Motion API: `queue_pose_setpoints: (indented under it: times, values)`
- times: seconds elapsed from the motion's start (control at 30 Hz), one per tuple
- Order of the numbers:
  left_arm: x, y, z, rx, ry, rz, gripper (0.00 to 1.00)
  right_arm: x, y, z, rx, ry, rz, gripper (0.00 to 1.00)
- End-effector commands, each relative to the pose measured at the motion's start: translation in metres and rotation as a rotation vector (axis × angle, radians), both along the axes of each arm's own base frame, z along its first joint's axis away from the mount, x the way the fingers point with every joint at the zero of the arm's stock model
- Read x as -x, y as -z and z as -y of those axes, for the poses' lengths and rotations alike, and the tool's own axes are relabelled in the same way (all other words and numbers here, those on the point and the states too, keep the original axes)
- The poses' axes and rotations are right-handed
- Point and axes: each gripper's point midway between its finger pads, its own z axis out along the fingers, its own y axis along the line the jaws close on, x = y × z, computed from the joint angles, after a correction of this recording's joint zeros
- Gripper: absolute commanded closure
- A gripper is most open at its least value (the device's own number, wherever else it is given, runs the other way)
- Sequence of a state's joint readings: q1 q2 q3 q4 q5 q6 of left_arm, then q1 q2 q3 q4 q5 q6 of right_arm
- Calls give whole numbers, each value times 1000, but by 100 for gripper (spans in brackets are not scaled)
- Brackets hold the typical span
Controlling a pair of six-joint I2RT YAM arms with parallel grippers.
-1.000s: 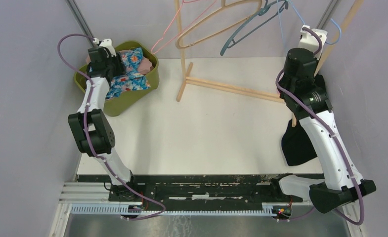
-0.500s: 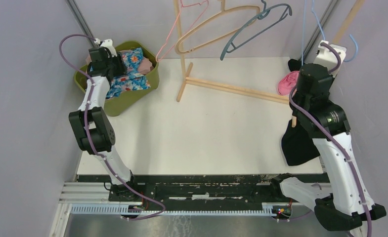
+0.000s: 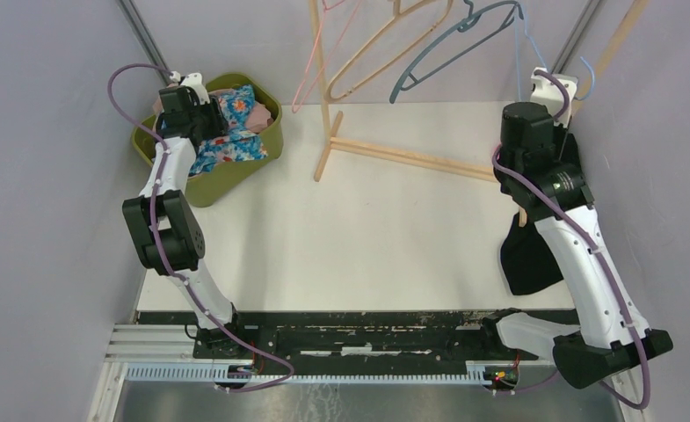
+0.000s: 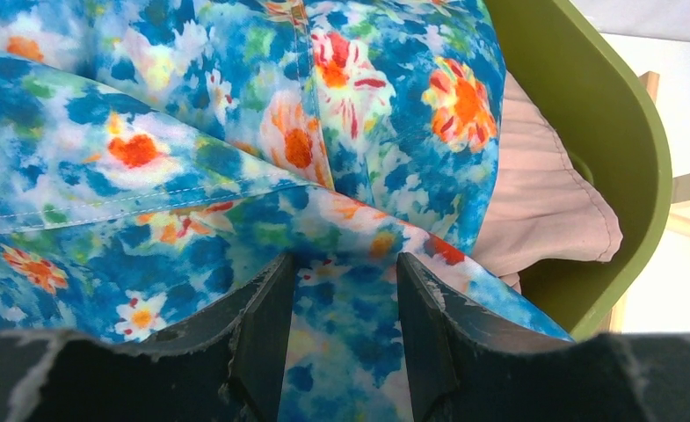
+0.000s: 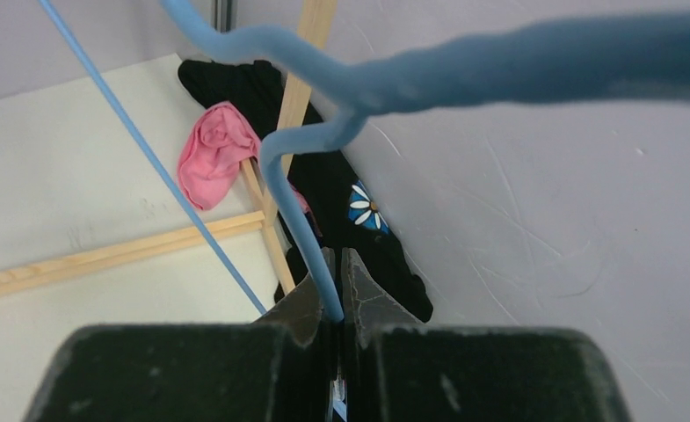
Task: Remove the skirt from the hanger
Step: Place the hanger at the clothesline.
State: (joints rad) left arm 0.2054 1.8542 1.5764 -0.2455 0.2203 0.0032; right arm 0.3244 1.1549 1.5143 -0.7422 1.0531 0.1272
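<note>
The skirt point(image 3: 232, 132), blue with a bright flower print, lies bunched in the green basket point(image 3: 236, 178) at the back left, apart from any hanger. My left gripper point(image 3: 202, 117) hovers just over it. In the left wrist view the skirt point(image 4: 236, 132) fills the frame, and the left gripper point(image 4: 345, 264) stands open with the cloth showing between its fingers. At the back right my right gripper point(image 3: 559, 88) is shut on a thin light-blue hanger point(image 3: 519, 61). In the right wrist view the hanger point(image 5: 534, 57) runs down into the shut right gripper point(image 5: 339, 264).
A wooden rack point(image 3: 411, 156) stands at the back with pink point(image 3: 310, 53), wooden point(image 3: 385, 44) and grey-blue point(image 3: 446, 48) hangers. A black garment point(image 3: 530, 255) lies by the right arm. A pink cloth point(image 5: 214, 154) and a black daisy-print cloth point(image 5: 359, 207) sit in the far right corner. The basket point(image 4: 605, 132) also holds pale pink cloth point(image 4: 543, 193).
The right arm swung out to the right with the blue hanger, then came back towards the rack. The hangers on the rack sway. The left arm stayed still.
</note>
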Motion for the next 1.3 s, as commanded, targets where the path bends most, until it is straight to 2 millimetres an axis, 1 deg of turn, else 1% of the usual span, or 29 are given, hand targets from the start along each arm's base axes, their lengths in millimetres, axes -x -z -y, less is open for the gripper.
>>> queue_pose_setpoints:
  times: [0.0, 0.07, 0.2, 0.3, 0.33, 0.57, 0.6, 0.7, 0.73, 0.87, 0.97, 1.07, 1.27]
  values:
    - [1, -38, 8, 32, 12, 92, 47, 1, -5, 9, 2, 43, 36, 99]
    - [1, -43, 8, 35, 15, 101, 47, -3, -7, 12, 4, 56, 41, 99]
    - [1, -48, 10, 42, 19, 109, 47, -17, -23, 19, 24, 86, 72, 99]
    - [1, -47, 9, 41, 19, 107, 47, -34, -35, 23, 55, 109, 84, 99]
    - [2, -46, 10, 42, 20, 105, 47, -44, -34, 23, 64, 115, 76, 99]
    - [2, -52, 12, 50, 31, 113, 47, -88, -43, 32, 43, 132, 112, 99]
    - [3, -52, 12, 49, 31, 112, 47, -93, -48, 33, 39, 133, 124, 99]
    - [3, -56, 13, 46, 31, 118, 47, -110, -49, 35, 36, 131, 126, 99]
    - [4, -57, 13, 46, 32, 119, 47, -117, -46, 36, 35, 128, 120, 99]
    - [6, -58, 11, 40, 27, 120, 47, -135, -50, 38, 26, 121, 134, 99]
    - [8, -57, 11, 28, 24, 112, 47, -146, -50, 41, 33, 123, 128, 99]
    - [13, -57, 8, 12, 16, 106, 47, -157, -48, 48, 43, 130, 118, 99]
    - [19, -58, 9, 5, 20, 103, 47, -176, -50, 63, 61, 142, 111, 99]
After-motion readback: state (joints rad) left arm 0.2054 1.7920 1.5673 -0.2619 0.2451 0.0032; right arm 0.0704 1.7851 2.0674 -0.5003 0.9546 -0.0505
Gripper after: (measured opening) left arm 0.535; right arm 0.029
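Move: The right hand holds the light-blue hanger; its place on the clothesline is roughly 18 cm ahead of it and 12 cm above. The right post stands some 18 cm ahead and 8 cm right at hand height; the grey-blue hanger hangs about 15 cm ahead, 20 cm left, 5 cm up. From the left hand, over the green bin, that place on the line is roughly 75 cm right, 5 cm back, 30 cm up. The right hand keeps its grip on the light-blue hanger, carrying it about 17 cm forward, 5 right, towards the clothesline. ##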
